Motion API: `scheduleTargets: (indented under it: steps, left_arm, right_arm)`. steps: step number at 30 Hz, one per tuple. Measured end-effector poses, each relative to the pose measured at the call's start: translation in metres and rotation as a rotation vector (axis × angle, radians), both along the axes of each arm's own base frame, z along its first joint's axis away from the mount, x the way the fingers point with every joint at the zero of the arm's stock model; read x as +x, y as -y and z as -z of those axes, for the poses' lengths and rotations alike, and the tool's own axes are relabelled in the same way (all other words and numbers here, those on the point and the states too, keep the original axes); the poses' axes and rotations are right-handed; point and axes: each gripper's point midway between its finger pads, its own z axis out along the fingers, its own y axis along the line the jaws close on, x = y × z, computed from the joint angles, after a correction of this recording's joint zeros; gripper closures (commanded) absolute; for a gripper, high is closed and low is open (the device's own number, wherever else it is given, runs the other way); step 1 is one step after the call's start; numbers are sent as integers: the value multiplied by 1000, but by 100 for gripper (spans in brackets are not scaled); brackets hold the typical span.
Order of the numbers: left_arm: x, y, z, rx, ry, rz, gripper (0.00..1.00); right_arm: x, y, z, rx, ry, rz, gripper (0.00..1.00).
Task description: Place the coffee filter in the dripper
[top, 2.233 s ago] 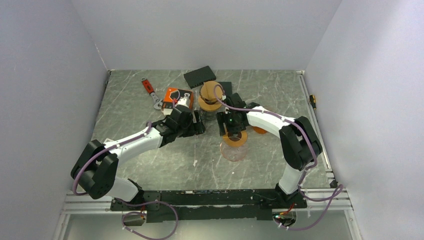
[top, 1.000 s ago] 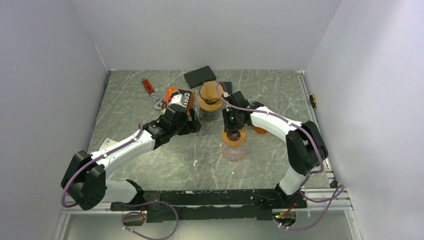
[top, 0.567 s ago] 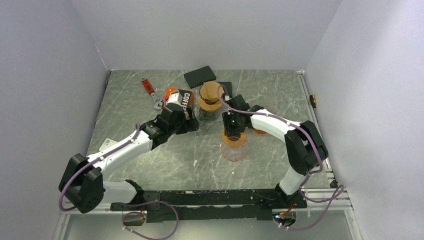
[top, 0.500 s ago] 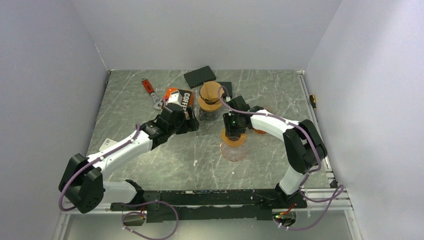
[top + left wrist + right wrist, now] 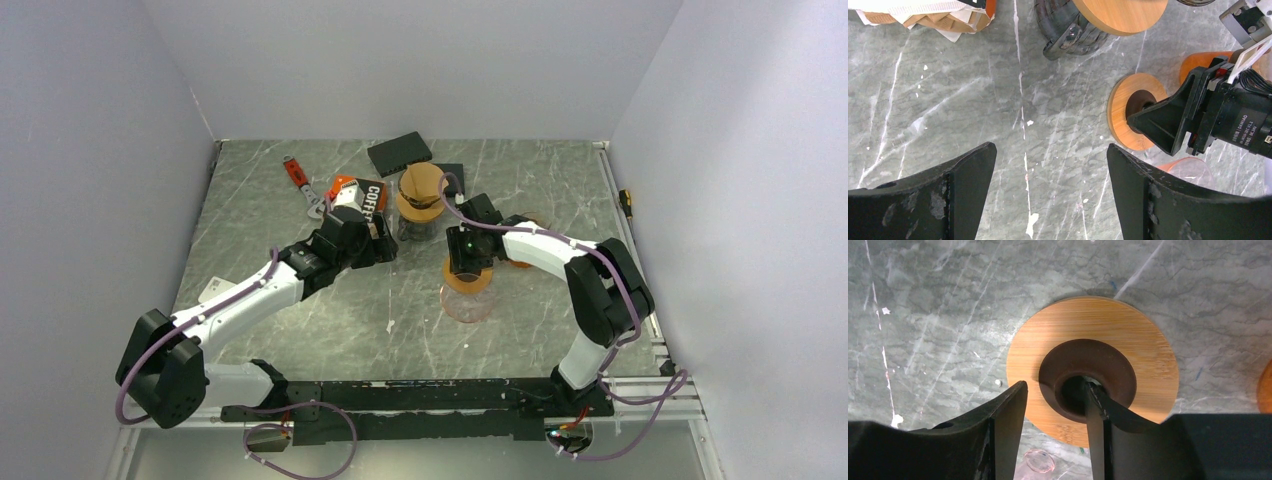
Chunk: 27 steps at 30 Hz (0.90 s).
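The dripper (image 5: 468, 292) lies on the table with its wooden collar (image 5: 1128, 335) facing up and a clear pink glass piece beside it. My right gripper (image 5: 1055, 387) hangs over the collar, jaws partly spread. One finger (image 5: 1095, 410) reaches into the dark centre hole and the other stands outside it, off the rim. Brown and white paper, seemingly the coffee filter (image 5: 923, 17), shows at the top left of the left wrist view. My left gripper (image 5: 1050, 150) is wide open over bare table, left of the dripper.
A black and orange coffee bag (image 5: 362, 195) sits just beyond my left gripper (image 5: 383, 243). A glass jar with a wooden lid (image 5: 420, 195) stands behind the dripper. An orange cup (image 5: 520, 260) is beside my right arm. A red-handled wrench (image 5: 297, 180) and a black box (image 5: 400, 152) lie at the back.
My right gripper's jaws have closed partway over the dripper's collar. My left gripper has drawn back a little to the left, still open. The dripper has not moved.
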Motion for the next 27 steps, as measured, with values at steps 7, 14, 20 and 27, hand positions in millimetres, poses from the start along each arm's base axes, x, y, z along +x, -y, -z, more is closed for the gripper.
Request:
scheduleTargets:
  steps: [7,14,20,27]
  left_arm:
    - [0,0,0,-1,-1,-1,12]
    - [-3,-2,0,3,-7,2,12]
    - [-5,-2,-10,-17,11,7,12]
    - [-6,3,-20,-38,22,30,12]
  right_arm:
    - [3,1,10,12,-12,15,75]
    - [5,-2,10,41,-17,23,100]
    - [4,-2,5,45,-10,24,100]
    - [0,5,-39,59,66,35,100]
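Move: The wooden ring with the brown funnel is right at the half-open right gripper: its middle lies about 2 cm ahead and 1 cm right, some 1 cm below, one finger already in the hole. From this hand the clear glass is about 5 cm back, straight in line; the orange carafe some 7 cm ahead and 10 cm right; the dripper 11 cm ahead, 10 cm left and higher. From the left gripper the ring lies roughly 16 cm right, 1 cm ahead, 12 cm lower. Sink the right gripper about 1 cm so that the funnel's wall on its left side stands between the fingers, and close from half open to nearly shut to pinch it. Then lift almost straight up, quickening, some 5 cm from the low point, keeping the pinch. Let the empty left gripper rise about 2 cm, still wide open. ##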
